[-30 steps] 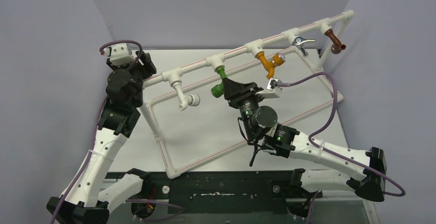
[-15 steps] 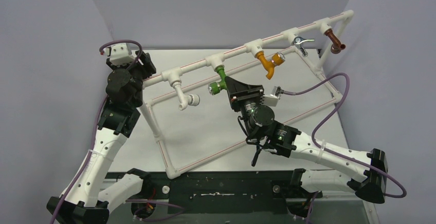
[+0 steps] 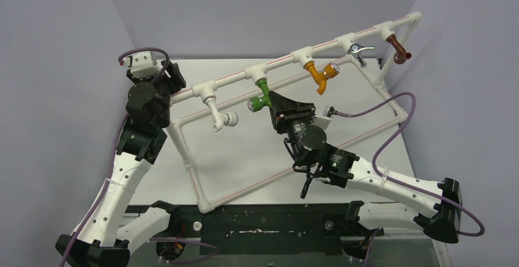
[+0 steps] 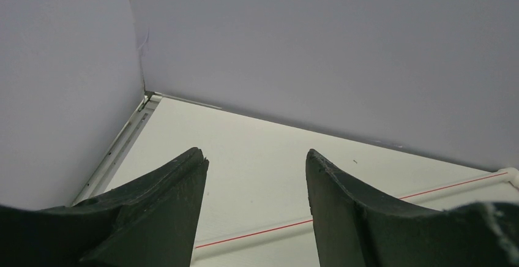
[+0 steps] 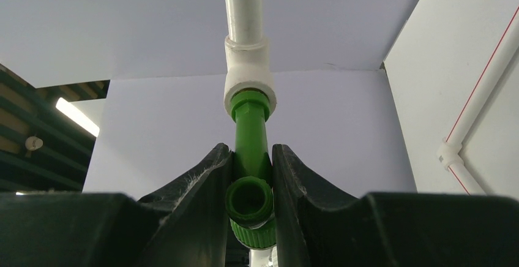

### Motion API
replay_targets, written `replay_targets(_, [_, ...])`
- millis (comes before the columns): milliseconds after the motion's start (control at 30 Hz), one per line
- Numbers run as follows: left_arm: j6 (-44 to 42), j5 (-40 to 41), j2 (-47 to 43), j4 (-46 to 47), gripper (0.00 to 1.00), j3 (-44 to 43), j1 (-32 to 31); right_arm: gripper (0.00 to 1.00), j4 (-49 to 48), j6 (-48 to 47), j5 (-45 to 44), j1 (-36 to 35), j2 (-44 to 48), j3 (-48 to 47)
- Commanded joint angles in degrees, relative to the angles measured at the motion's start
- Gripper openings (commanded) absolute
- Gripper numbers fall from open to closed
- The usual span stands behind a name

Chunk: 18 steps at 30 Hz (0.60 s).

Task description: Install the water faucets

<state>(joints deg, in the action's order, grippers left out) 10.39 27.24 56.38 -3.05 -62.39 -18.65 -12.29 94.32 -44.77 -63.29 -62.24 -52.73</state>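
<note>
The green water faucet [image 3: 263, 94] hangs from a white tee fitting [image 3: 256, 71] on the raised pipe rail, its silvery knob pointing left. My right gripper [image 3: 269, 103] is shut on the faucet's body. In the right wrist view the green faucet [image 5: 250, 157] runs up from between the two black fingers into the white tee [image 5: 248, 77], its threaded spout mouth facing the camera. My left gripper [image 4: 254, 160] stands open over bare table near the back left corner, nothing between its fingers. From above the left gripper [image 3: 173, 76] sits by the rail's left end.
The white pipe frame [image 3: 190, 169] lies across the table and carries the rail. On the rail also hang a white tap [image 3: 219, 117], an orange-yellow tap [image 3: 321, 74], a metal tap [image 3: 358, 51] and a brown tap [image 3: 399, 49]. Grey walls close in the left, back and right.
My right wrist has rolled while gripping the green faucet, turning it in the tee so its knob now points left. The left arm has not moved.
</note>
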Motion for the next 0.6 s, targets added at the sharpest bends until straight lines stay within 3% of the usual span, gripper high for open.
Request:
replay_targets(0, [-1.43,-1.76,1.67,-14.02,0.58,3.47,-0.72,0.09,-6.85,4.26,-0.77,0.59,1.24,-1.65])
replay_targets(300, [-1.43,-1.94,1.72,-14.05,0.58,3.5,-0.68,0.6,-5.42,4.76,-0.28,0.6,0.77,-1.79])
replay_targets(400, [-1.43,-1.93,1.64,-14.04,0.58,3.48,-0.68,0.7,-4.46,4.89,0.34,0.61,0.42,-2.14])
replay_targets(567, [-1.43,-2.12,1.64,-14.03,0.58,3.42,-0.68,0.74,-1.08,4.49,0.41,0.6,-0.1,-3.42])
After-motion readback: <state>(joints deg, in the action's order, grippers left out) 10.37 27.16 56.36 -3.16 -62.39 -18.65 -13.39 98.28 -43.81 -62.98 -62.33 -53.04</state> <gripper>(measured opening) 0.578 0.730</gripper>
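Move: The green faucet sits between the right hand's fingers, its middle about 1 cm ahead and 1 cm to the left at finger height. The tee socket it is screwed into is about 9 cm ahead and 4 cm left; the orange faucet is roughly 7 cm ahead and 13 cm right, and the white faucet about 5 cm back and 15 cm left. From the left hand, the green faucet is some 23 cm right and 9 cm back. The right hand's pads let go of the green faucet's body, parting from well closed to about three-quarters open, one above and one below it. As they part, the hand rises roughly 1 cm and rolls about 5 degrees, left side up, otherwise staying around the body without pulling back. ##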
